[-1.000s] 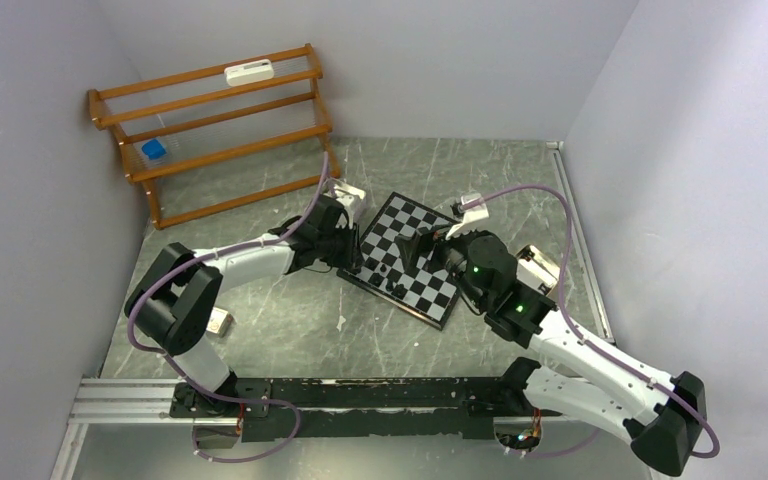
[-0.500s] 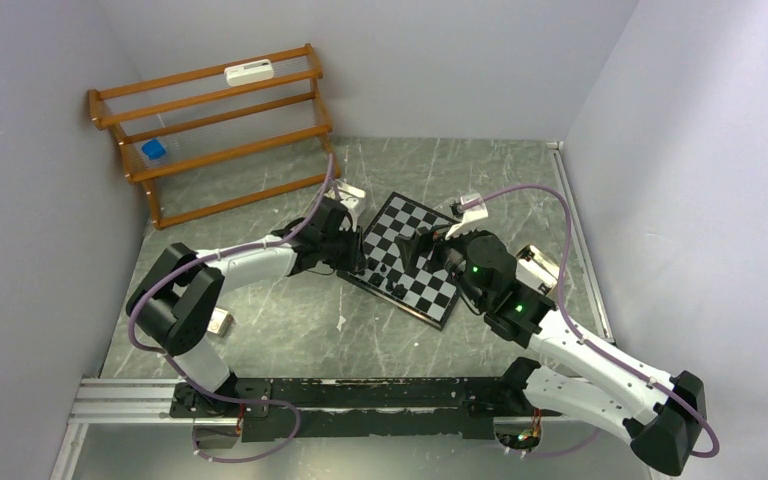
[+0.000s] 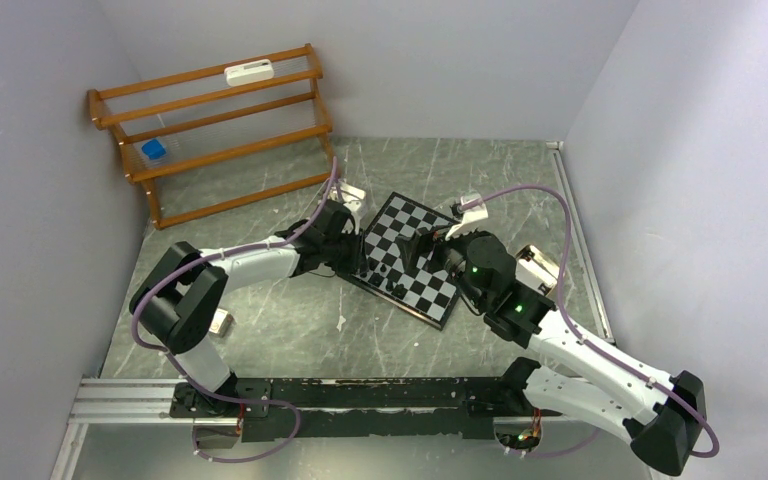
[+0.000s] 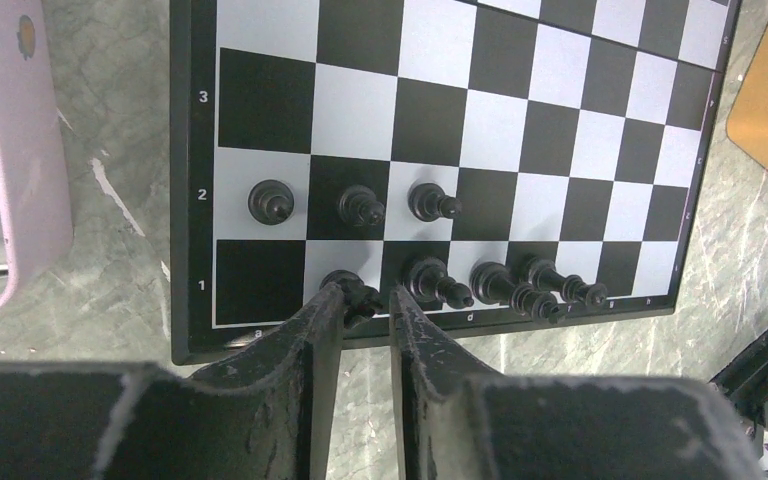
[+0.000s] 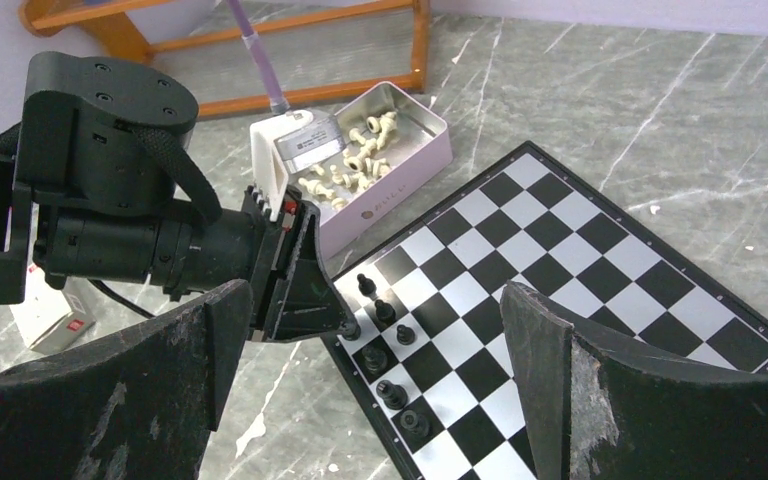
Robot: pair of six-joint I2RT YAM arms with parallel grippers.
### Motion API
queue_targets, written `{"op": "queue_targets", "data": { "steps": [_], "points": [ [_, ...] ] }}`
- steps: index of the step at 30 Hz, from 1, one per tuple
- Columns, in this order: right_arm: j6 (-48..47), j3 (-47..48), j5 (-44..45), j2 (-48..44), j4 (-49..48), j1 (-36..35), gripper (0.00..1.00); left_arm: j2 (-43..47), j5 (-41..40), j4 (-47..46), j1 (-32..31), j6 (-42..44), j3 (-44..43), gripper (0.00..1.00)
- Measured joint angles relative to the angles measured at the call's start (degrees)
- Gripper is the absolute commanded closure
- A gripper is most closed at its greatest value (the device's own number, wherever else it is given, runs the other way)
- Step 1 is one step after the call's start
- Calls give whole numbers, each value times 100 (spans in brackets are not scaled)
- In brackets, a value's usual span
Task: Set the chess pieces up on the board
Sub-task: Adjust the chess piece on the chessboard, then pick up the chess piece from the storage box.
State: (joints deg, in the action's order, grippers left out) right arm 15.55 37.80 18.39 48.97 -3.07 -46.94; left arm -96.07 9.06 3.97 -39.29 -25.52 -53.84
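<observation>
The board lies tilted mid-table, and its near corner fills the left wrist view. Black chess pieces stand on it: three pawns in row 2 and several taller ones in row 1. My left gripper reaches in low over the board's edge. Its jaws are narrow, shut on a black chess piece that stands on the second square of row 1. My right gripper hovers over the board's middle, wide open with nothing in it.
A pinkish tin tray of cream-white pieces sits just off the board's far-left side. Another small tray lies right of the board. A wooden slatted rack stands back left. A small white box lies near the left arm.
My left arm has edged a little towards the board and its jaws have narrowed slightly. The right arm has not moved.
</observation>
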Motion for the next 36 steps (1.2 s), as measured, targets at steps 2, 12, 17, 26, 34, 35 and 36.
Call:
{"op": "queue_targets", "data": {
  "steps": [2, 12, 17, 26, 34, 35, 36],
  "points": [
    [2, 0, 7, -2, 0, 0, 0, 0, 0, 2, 0, -2, 0, 66],
    [422, 17, 201, 74, 256, 4, 0, 11, -247, 262, -9, -50, -446, 48],
    [970, 426, 557, 433, 955, 175, 0, 205, -533, 741, -13, -17, -1095, 40],
    [1541, 1239, 455, 1250, 2184, 1989, 1, 1366, -782, 1700, -17, 568, -1692, 2],
    [1311, 1198, -22, 1458, 2828, 4057, 38, 2531, -896, 1980, -20, 1274, -758, 0],
    [1283, 1154, -44, 1462, 2828, 4277, 42, 2509, -968, 2059, -20, 1333, -697, 0],
    [1266, 1099, -63, 1460, 2837, 4457, 44, 2457, -1049, 2166, -20, 1388, -662, 0]
  ]
}}
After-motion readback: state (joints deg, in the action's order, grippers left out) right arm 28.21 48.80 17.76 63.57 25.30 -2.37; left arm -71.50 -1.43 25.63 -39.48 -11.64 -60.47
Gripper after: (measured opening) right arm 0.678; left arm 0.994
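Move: The black piece on b1 stands between the left fingertips, its middle about 1 cm below the hand point. From that piece, the a2 pawn is 3 cm ahead and 1 cm left, the c1 piece 2 cm right and 1 cm back, and the white-piece box 13 cm ahead and 7 cm left. The black-piece box lies about 24 cm to the right hand's right, 2 cm back and 22 cm below; the chessboard's middle is 4 cm ahead, 1 cm right, equally low. Left opens wide, leaves the b1 piece, up 18, down 4 cm; right swings 23 cm right towards black-piece box. ##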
